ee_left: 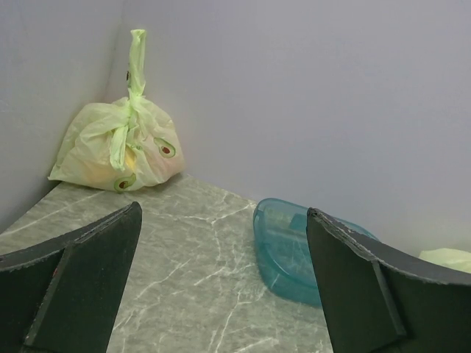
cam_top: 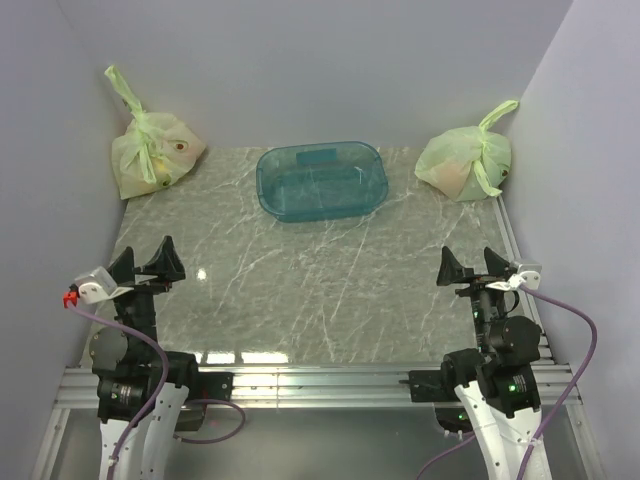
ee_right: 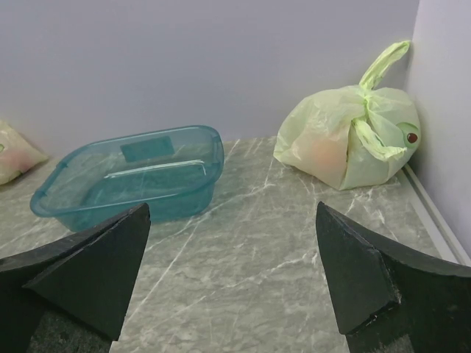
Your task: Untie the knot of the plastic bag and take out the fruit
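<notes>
The plastic bag (cam_top: 155, 155) (ee_left: 118, 151), pale green and tied shut, sits in the far left corner against the walls. Its knot (cam_top: 137, 118) (ee_left: 135, 99) is a twisted green tie with a thin tail standing upright. The fruit shows only as a yellowish blur (ee_left: 131, 158) through the film. My left gripper (cam_top: 147, 262) (ee_left: 224, 213) hovers open near the left front, far short of the bag and holding nothing. Over at the right front my right gripper (cam_top: 470, 265) (ee_right: 232, 209) is open too, with only marbled tabletop between its fingers.
A teal translucent basin (cam_top: 320, 180) (ee_left: 287, 243) (ee_right: 132, 176) stands at the back centre. A second tied pale green bag (cam_top: 462, 163) (ee_right: 346, 143), pinkish-orange showing through it, sits in the far right corner. Lilac walls close the back and both sides.
</notes>
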Available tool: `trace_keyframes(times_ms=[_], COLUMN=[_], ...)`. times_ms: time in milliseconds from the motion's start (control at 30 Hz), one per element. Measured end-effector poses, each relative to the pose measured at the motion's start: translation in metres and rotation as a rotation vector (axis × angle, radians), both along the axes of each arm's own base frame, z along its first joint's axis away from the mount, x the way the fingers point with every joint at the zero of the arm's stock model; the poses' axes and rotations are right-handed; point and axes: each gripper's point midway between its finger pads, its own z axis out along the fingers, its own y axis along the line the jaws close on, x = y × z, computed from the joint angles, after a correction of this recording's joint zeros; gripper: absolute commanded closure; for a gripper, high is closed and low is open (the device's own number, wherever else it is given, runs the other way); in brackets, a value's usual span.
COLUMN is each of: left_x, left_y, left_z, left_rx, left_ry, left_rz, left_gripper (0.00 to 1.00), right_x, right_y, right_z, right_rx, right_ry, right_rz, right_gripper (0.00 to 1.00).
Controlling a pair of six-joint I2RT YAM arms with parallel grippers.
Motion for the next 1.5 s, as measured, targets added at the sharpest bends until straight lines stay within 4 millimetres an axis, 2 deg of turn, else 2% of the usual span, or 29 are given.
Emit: trace_keyframes(times_ms=[333, 500, 667, 733, 900, 967, 1100, 1133, 1167, 1300, 1500], left_x=[0.005, 0.027, 0.071, 0.089, 0.154, 0.183, 0.231, 0.246, 0.250, 0.287, 0.336], left_y=[0.001, -0.006, -0.021, -0.024, -0.026, -0.023, 0.007, 0.019, 0.027, 0.075, 0.133], left_z=[-0.004, -0.020, -0.046, -0.050, -0.061, -0.072, -0.101, -0.115, -0.119, -0.154, -0.183], left_rx=[-0.061, -0.090, -0.153, -0.182, -0.246, -0.266, -0.315, -0.332, -0.341, -0.384, -0.416], left_ry=[0.018, 0.111, 0.300, 0.364, 0.528, 0.586, 0.663, 0.688, 0.692, 0.723, 0.700], left_rz=[-0.001, -0.026, -0.068, -0.065, -0.015, 0.016, 0.120, 0.154, 0.175, 0.297, 0.412], left_gripper=[0.01, 0.01, 0.01, 0.01, 0.01, 0.01, 0.01, 0.01, 0.00, 0.01, 0.01], right_x=[0.000, 0.000, -0.001, -0.001, -0.001, -0.001, -0.001, -0.001, -0.001, -0.001, -0.002], right_y=[0.001, 0.002, 0.007, 0.007, 0.010, 0.012, 0.013, 0.014, 0.014, 0.014, 0.016], right_z=[0.000, 0.000, 0.000, 0.000, -0.002, -0.003, -0.004, -0.004, -0.004, -0.005, -0.006], right_rx=[0.005, 0.013, 0.018, 0.019, 0.019, 0.018, 0.017, 0.017, 0.017, 0.016, 0.009], right_ry=[0.000, 0.002, 0.002, 0.003, 0.010, 0.013, 0.017, 0.017, 0.018, 0.020, 0.024], right_rz=[0.008, 0.013, 0.032, 0.036, 0.049, 0.056, 0.064, 0.066, 0.067, 0.069, 0.081], right_gripper=[0.00, 0.00, 0.00, 0.00, 0.00, 0.00, 0.00, 0.00, 0.00, 0.00, 0.00])
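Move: The left bag's middle lies roughly 42 cm ahead of the left hand, 11 cm to its left and 25 cm below; its knot sits about 8 cm above that middle. The basket is some 36 cm ahead of this hand, 30 cm to its right and 28 cm below. From the right hand, that same bag lies about 41 cm ahead, 70 cm left and 20 cm below. Wide open, the left hand reaches some 34 cm forward, sinking and tipping down, later swinging left, towards the bag. ##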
